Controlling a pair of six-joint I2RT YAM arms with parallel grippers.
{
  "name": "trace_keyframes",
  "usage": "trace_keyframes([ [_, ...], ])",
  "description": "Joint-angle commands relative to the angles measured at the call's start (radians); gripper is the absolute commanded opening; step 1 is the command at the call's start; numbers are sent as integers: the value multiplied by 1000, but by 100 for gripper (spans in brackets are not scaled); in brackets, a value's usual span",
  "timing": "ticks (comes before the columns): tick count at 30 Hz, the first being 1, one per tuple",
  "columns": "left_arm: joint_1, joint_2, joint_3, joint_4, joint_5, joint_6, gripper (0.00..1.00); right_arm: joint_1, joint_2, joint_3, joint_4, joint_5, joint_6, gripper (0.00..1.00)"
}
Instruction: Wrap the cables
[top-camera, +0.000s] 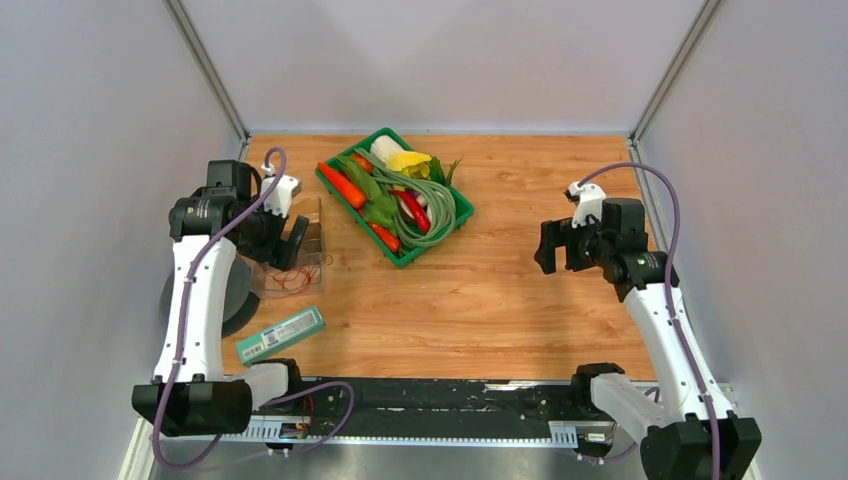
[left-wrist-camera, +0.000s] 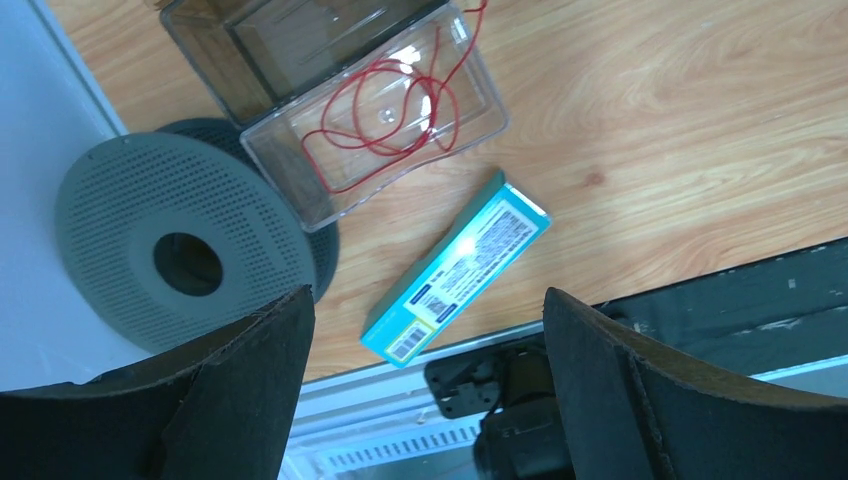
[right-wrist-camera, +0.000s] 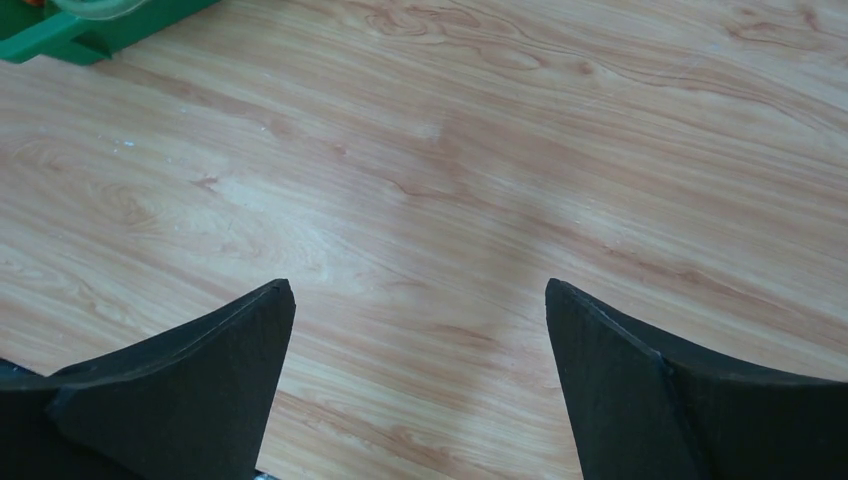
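Note:
The thin red wire lies in loose loops inside a clear plastic box at the left of the table; it also shows in the top view. One end of the wire runs over the box's rim. My left gripper hangs above that box, open and empty, with its fingers wide apart. My right gripper is open and empty over bare wood at the right, its fingers wide apart.
A grey perforated disc with a centre hole lies left of the box. A teal carton lies near the front edge. A green tray of toy vegetables and pale green strands stands at the back middle. Walls close both sides.

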Motion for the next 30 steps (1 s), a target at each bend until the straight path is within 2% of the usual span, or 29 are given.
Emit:
trace_keyframes([
  [1,78,-17,-23,-113,19,209,92,-3,31,77,-52,-117,-42,100],
  [10,311,9,-27,-245,9,628,93,-1,65,89,-55,-220,-42,100],
  [17,449,70,-17,-292,3,944,94,-1,85,94,-65,-232,-51,100],
  [30,550,170,-98,-196,-47,1265,94,-1,112,108,-82,-254,-54,100],
])
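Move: The grey reel lies about 21 cm to the left hand's left and some 4 cm farther ahead, its middle roughly 16 cm below. The teal box sits low beneath that hand, about 6 cm back and 3 cm left, and the clear tray with the red cable is roughly 9 cm ahead and 3 cm left, both about 20 cm below. From the right hand the reel is far off, some 80 cm to the left and about level with it fore and aft. The wide-open, empty left hand sweeps about 16 cm to its left from above the teal box and tray towards the grey reel, sinking 4 to 5 cm and easing slightly back while the wrist turns some 30 degrees clockwise and its left side rises about 20, so the fingers swing to point down towards the reel without touching it yet. Over bare table the right hand, also wide open, drifts only 3 to 4 cm left, slowing to a stop and turning a little counter-clockwise. ##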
